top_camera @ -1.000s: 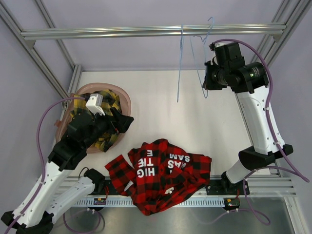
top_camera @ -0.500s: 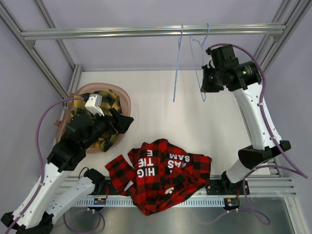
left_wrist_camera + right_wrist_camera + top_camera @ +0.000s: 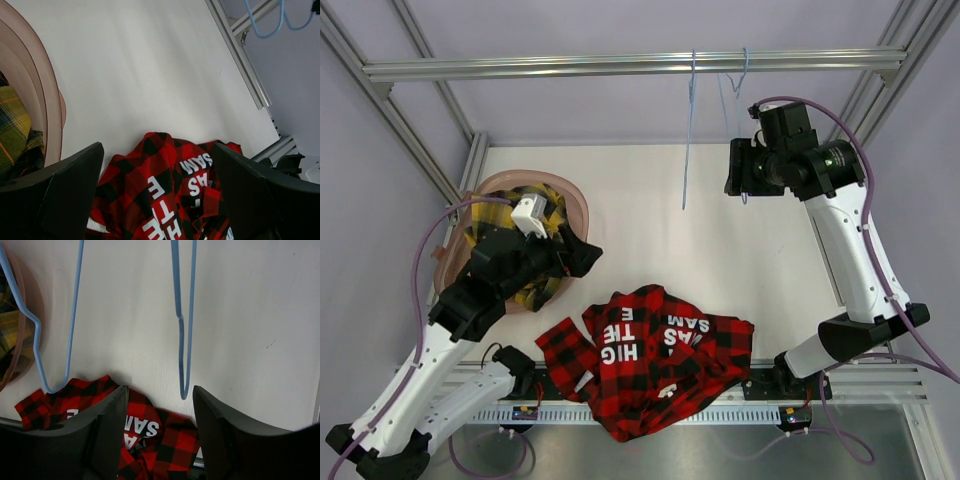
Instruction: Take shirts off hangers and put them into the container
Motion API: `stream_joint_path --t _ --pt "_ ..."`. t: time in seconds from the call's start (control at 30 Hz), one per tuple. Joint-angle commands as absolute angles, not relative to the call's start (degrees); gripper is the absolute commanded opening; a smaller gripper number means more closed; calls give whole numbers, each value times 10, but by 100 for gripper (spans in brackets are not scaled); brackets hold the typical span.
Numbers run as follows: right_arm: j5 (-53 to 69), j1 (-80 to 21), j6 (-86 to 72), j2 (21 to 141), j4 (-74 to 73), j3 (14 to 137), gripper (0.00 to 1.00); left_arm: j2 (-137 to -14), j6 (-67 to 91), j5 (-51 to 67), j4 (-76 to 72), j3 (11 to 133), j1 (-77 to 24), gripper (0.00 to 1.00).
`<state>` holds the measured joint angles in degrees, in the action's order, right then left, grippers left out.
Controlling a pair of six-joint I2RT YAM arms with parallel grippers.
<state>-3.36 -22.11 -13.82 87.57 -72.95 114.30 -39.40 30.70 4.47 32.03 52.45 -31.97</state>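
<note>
The red-and-black shirt (image 3: 655,360) with white letters lies crumpled on the table's near edge, off its hanger. The yellow-and-black shirt (image 3: 553,206) sits in the pinkish container (image 3: 578,203). Two bare light-blue hangers (image 3: 688,150) (image 3: 182,340) hang from the top rail. My right gripper (image 3: 732,172) is open beside the right-hand hanger, whose lower tip hangs just in front of its fingertips; nothing is gripped. My left gripper (image 3: 586,256) is wide open and empty at the container's near-right rim (image 3: 47,120), facing the red shirt (image 3: 170,190).
A silver aluminium rail (image 3: 570,67) crosses the back, with frame posts at both sides. A rail with small fixtures runs along the near edge under the red shirt. Bare white tabletop (image 3: 640,220) lies between the container and the right arm.
The right gripper, shut on the right-hand hanger before, has opened and let it go; the hanger now hangs free. The left arm shifted slightly.
</note>
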Motion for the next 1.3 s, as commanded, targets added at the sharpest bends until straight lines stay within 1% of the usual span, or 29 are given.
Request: stream_joint_path --t 0.0,0.07,0.1,0.13,0.3,0.43,0.6,0.67,0.73,0.97,1.1,1.27 --pt "-35 -221 -125 840 -738 1164 66 -403 287 97 321 505 -322 95" --pt "-52 -221 -127 824 -745 1172 72 -403 287 121 320 483 -321 96" --pt "-54 -221 -127 816 -747 1175 77 -403 295 130 320 474 -321 96" --pt "-57 -221 -127 808 -747 1175 79 -403 301 137 317 463 -322 97" --pt "-62 -221 -129 744 -742 1165 83 -390 336 180 311 384 -323 96" --pt "-38 -221 -127 697 -729 1143 84 -388 378 194 300 359 -353 95" --pt "-4 -221 -121 646 -717 1129 85 -445 444 120 287 362 -452 95" --pt "8 -221 -120 627 -716 1127 85 -470 468 91 260 348 -482 95" --pt "32 -221 -120 610 -715 1121 85 -485 499 77 239 335 -495 95" --pt "59 -221 -116 564 -695 1067 85 -526 543 -43 246 300 -536 97" --pt "77 -221 -117 557 -681 1042 86 -591 558 -90 245 325 -583 97" --pt "77 -221 -115 551 -674 1032 86 -740 571 -120 217 375 -660 99"
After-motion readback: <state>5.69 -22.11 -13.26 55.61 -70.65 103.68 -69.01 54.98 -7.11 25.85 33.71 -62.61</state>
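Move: The red-and-black shirt lies flat on the near side of the table, its middle about 17 cm back of the open left hand, 9 cm to its right and 26 cm below; the container with the yellow shirt is some 9 cm ahead and 17 cm to that hand's left, 24 cm down. From the right hand the red shirt is about 29 cm back, 19 cm left and 32 cm below, while the freed hanger hangs about 5 cm ahead, level sideways and slightly higher, with the other hanger 9 cm to its left. The left hand drops about 25 cm, drawing back some 10 cm and going 7 cm right, down to the upper left part of the red shirt by the white lettering; its fingers stay wide open and tip downward roughly 35 degrees, and whether they touch the cloth can't be seen. The right hand, already clear of the hook end, backs off some 14 cm from the hanger on the rail while rising about 10 cm, edging right, opening its fingers further and tilting them up about 20 degrees, then sinks a little at the end. ##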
